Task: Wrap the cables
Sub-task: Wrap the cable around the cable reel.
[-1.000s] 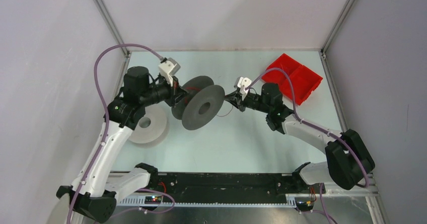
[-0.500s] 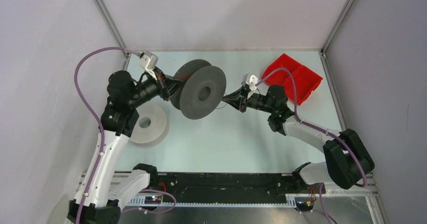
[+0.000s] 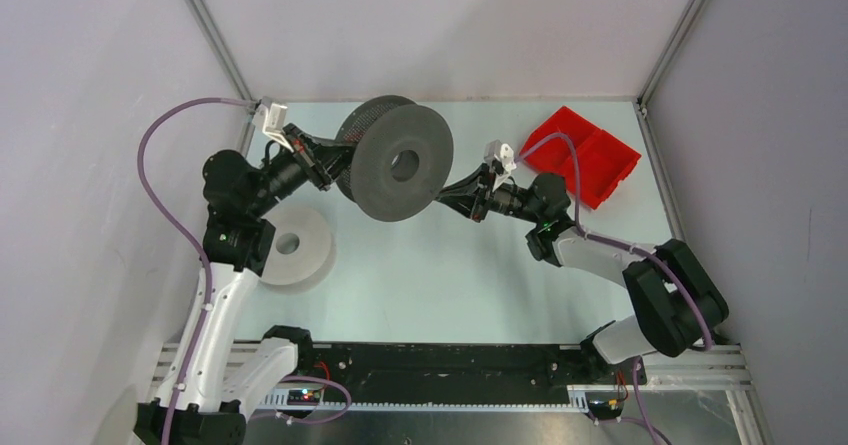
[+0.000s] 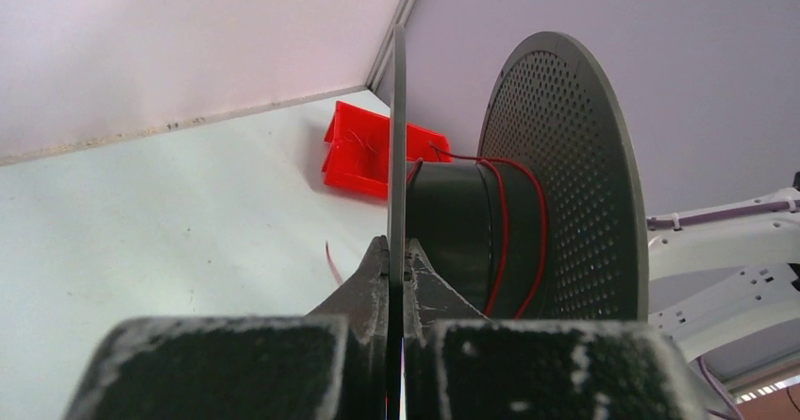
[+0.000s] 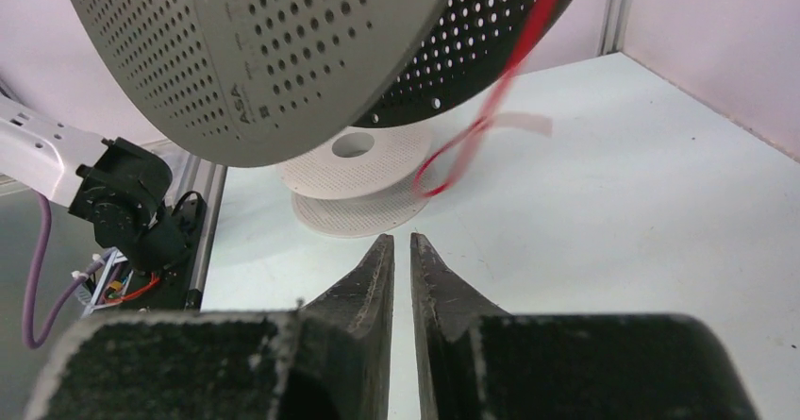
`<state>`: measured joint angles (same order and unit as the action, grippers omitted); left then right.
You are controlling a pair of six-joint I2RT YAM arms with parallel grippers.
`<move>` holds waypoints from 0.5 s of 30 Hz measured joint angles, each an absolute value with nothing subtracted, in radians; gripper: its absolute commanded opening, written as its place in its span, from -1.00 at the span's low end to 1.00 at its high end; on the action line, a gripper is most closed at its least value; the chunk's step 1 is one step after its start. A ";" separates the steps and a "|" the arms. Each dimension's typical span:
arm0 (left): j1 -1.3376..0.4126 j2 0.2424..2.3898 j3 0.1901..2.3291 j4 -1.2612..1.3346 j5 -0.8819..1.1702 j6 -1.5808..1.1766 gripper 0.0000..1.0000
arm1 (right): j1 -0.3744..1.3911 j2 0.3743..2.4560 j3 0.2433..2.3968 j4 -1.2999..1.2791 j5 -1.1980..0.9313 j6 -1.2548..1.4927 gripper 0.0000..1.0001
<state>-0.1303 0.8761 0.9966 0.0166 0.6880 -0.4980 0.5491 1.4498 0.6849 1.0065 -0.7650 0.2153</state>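
My left gripper (image 4: 397, 245) is shut on the thin edge of one flange of the dark grey spool (image 3: 400, 165), which it holds up in the air, clear of the table. A thin red cable (image 4: 500, 222) runs in a few turns round the spool's hub. Its loose end (image 5: 472, 142) hangs in a blurred loop under the spool, with a pale tab on it. My right gripper (image 5: 401, 241) sits just below and right of the spool (image 5: 283, 52). Its jaws stand a narrow gap apart with nothing between them. The white spool (image 3: 295, 247) lies flat on the table at the left.
A red bin (image 3: 590, 155) stands at the back right of the table. Enclosure walls and frame posts close in both sides and the back. The left arm's purple hose (image 3: 160, 175) loops out to the left.
The left arm has swung the dark grey spool up and towards the back, turning its flange to face the camera. The right gripper has risen a little and turned.
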 measured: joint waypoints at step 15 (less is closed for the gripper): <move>-0.128 0.862 0.961 0.115 0.688 -0.606 -1.00 | 0.551 1.486 0.648 1.218 -0.650 0.346 -0.10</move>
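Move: The loose end of the red cable hangs from the cable reel, roughly 4 cm left, 2 cm ahead and 3 cm above the right fingertips. The reel's middle is about 9 cm left of that hand, level ahead and 12 cm up; a white reel lies 33 cm left, 3 cm ahead and 22 cm below. The left hand grips the reel's far-left flange; from it the cable end is about 14 cm right, 3 cm ahead and 8 cm below. Upward, some 2 cm with a little forward, the right hand rises empty beside the underside of the cable reel, fingertips tilting up nearly 10 degrees while its almost shut fingers open to nearly half. The left hand keeps the flange pinched, lifting the reel about 1 cm and rolling it about 5 degrees, its own left side sinking. ##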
